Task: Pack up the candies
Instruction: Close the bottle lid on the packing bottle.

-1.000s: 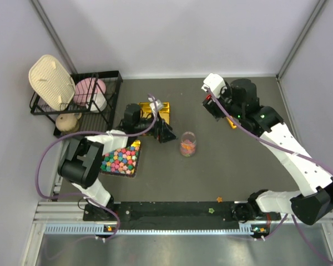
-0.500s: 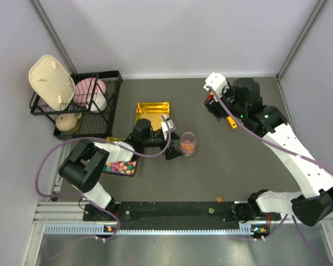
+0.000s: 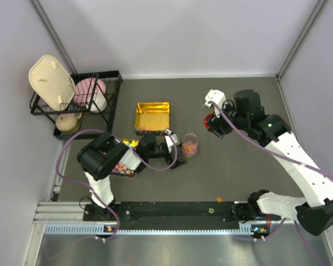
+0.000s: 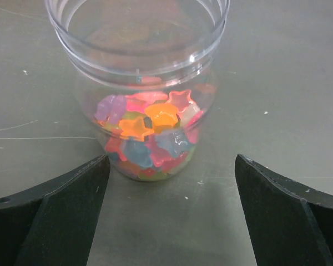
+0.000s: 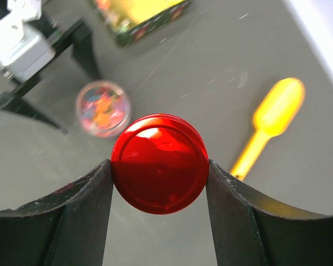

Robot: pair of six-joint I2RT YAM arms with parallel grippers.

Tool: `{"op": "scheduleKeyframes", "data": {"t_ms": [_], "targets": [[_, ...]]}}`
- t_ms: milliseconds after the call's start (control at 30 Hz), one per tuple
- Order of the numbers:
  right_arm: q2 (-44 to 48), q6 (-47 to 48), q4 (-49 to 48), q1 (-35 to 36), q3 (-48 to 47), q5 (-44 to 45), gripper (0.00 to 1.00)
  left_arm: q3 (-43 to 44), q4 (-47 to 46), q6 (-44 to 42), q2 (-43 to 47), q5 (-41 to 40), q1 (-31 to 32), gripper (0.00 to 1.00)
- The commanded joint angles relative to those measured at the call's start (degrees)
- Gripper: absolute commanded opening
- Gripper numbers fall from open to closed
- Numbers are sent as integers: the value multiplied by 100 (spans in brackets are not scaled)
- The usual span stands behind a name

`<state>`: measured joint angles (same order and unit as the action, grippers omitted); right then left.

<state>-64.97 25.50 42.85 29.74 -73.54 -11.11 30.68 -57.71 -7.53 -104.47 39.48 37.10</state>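
A clear plastic jar [image 3: 188,145] stands open near the table's middle, its bottom filled with small star-shaped candies [image 4: 150,133] in orange, pink, pale blue and green. My left gripper [image 3: 175,153] lies low on the table just left of the jar, open, with nothing between its fingers [image 4: 72,205]. The jar [image 4: 141,72] sits just beyond the fingertips. My right gripper [image 5: 159,166] is shut on a red round lid [image 5: 159,163], held in the air to the right of the jar. In the top view the lid [image 3: 210,118] shows only as a red edge.
A gold box [image 3: 152,116] lies behind the jar with a few candies at its near edge. A tray of bigger coloured candies [image 3: 122,167] is mostly under my left arm. A yellow scoop [image 5: 269,124] lies right of the lid. A black dish rack [image 3: 77,100] stands far left.
My left gripper has left the gold box and come down to the table beside the jar. My right gripper, still holding the red lid, has moved nearer the jar.
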Motion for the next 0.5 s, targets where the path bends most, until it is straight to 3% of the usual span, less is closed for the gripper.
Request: {"op": "scheduleKeyframes", "data": {"t_ms": [0,467], "targets": [[-165,-18,136,-29,173,-655,52,-211,-1970,32,-390,-301,104,99],[-789,-18,101,217,243,-787,50,-255,-3956,340,-1392,-803,350,99]]}}
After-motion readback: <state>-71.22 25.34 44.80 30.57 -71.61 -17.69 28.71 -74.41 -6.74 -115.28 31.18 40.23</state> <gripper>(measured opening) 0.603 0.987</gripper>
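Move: The open packing bottle stands just beyond the left fingertips, about 5 cm to the right of that hand, 2 cm farther out and nearly level with it. From the right hand, which already holds the red lid, the bottle lies some 7 cm left, 2 cm ahead and about 20 cm below. The yellow tray is roughly 16 cm left of the bottle and 13 cm farther out; the yellow scoop lies 17 cm ahead of the right hand, 8 cm right and 25 cm down. Downward above all, the right hand carries the pinched red lid some 5 cm lower and a little to its left, closing on the bottle's mouth while the wrist tips about 10 degrees farther down. The left hand, fingers still wide open, sinks about 3 cm beside the bottle and edges slightly towards it. ##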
